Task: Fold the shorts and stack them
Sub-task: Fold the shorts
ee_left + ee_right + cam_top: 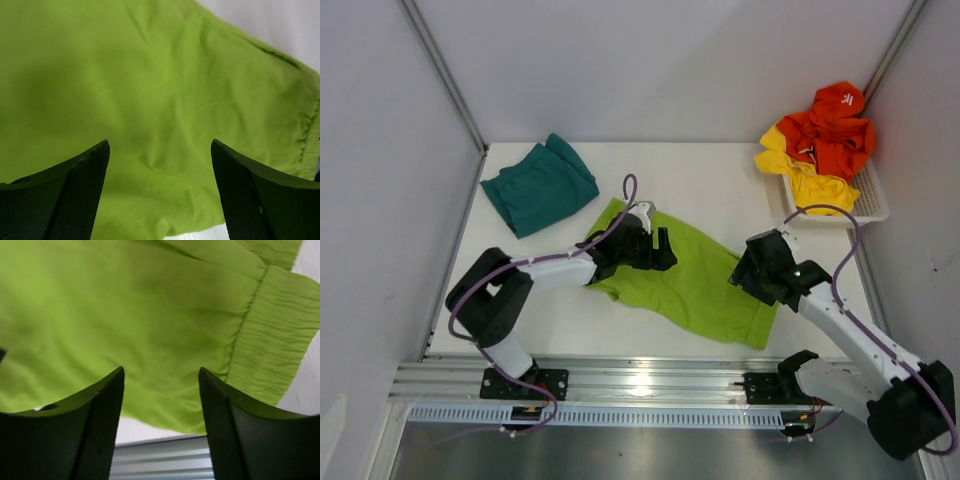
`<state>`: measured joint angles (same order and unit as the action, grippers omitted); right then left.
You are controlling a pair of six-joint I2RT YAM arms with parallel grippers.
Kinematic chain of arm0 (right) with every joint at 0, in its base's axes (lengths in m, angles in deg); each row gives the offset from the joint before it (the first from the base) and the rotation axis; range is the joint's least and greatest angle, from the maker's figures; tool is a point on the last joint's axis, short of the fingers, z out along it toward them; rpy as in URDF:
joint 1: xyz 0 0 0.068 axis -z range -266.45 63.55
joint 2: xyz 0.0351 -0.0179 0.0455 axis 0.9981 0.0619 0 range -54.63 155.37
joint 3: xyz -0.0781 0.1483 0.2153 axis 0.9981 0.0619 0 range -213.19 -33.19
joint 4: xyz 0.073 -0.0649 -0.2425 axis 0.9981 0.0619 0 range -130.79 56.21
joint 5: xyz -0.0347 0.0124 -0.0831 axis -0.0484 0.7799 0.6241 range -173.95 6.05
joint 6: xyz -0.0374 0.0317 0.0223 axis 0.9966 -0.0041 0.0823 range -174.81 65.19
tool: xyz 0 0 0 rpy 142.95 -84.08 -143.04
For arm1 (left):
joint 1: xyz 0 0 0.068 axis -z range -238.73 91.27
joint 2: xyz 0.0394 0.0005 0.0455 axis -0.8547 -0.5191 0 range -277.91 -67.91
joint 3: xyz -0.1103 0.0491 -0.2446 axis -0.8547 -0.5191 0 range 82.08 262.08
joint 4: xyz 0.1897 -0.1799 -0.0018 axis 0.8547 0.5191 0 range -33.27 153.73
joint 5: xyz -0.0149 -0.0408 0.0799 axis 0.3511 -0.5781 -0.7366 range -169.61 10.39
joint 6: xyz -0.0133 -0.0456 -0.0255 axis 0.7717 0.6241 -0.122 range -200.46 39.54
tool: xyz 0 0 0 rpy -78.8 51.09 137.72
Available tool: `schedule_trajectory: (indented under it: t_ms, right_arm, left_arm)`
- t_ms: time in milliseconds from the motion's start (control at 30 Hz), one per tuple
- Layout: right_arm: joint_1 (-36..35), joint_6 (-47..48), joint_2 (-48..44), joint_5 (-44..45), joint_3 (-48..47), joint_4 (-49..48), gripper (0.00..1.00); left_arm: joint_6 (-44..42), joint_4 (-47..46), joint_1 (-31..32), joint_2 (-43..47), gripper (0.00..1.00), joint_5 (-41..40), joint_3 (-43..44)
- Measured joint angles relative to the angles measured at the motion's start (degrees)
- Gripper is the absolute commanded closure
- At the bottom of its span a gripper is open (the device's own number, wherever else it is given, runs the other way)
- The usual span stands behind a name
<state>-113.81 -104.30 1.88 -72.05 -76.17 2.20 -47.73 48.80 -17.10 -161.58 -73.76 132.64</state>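
The lime green shorts lie spread flat in the middle of the table. The teal shorts lie folded at the back left. My left gripper is open just above the green shorts' upper left part; the cloth fills the left wrist view between the fingers. My right gripper is open over the shorts' right side near the waistband. The green cloth shows between its fingers. Neither gripper holds anything.
A white basket at the back right holds orange and yellow clothes. The table's metal front rail runs just below the green shorts. Grey walls close in the left, back and right.
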Motion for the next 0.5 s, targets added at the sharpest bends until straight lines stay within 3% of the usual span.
schedule_trajectory:
  t_ms: [33, 300, 500]
  right_arm:
    - [0.13, -0.15, 2.62, 0.96, -0.02, 0.0, 0.45]
    - [1.68, 0.39, 21.46, 2.36, -0.66, -3.98, 0.49]
    - [1.99, 2.25, 34.25, 1.31, -8.07, -7.26, 0.54]
  left_arm:
    - [0.31, -0.15, 0.0, -1.79, 0.16, 0.37, 0.48]
    - [2.38, -1.2, -1.42, -6.73, 0.16, 1.42, 1.62]
    - [3.39, -3.56, -4.13, -6.47, 0.16, 0.26, -1.75]
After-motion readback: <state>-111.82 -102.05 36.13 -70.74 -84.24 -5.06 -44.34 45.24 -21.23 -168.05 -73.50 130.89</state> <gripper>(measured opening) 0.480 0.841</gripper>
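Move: From the right hand, the middle of the lime shorts is about 5 cm ahead, 15 cm left and 10 cm down. The shorts' banded right end sits roughly 7 cm back and 6 cm right, and their far edge some 10 cm ahead, both at table height. The left hand hovers 8 cm over the cloth, with the shorts' middle about 3 cm back and 6 cm right; the folded teal garment lies 20 cm ahead and 31 cm left. Down first, by about 9 cm onto the right-hand part of the shorts, then forward some 4 cm along the cloth, the right hand tips its fingers steeper, narrows them part-way without shutting, and pushes the fabric ahead of it. The left hand, fingers staying wide open, sinks about 5 cm close over the shorts and eases a little left and forward. ##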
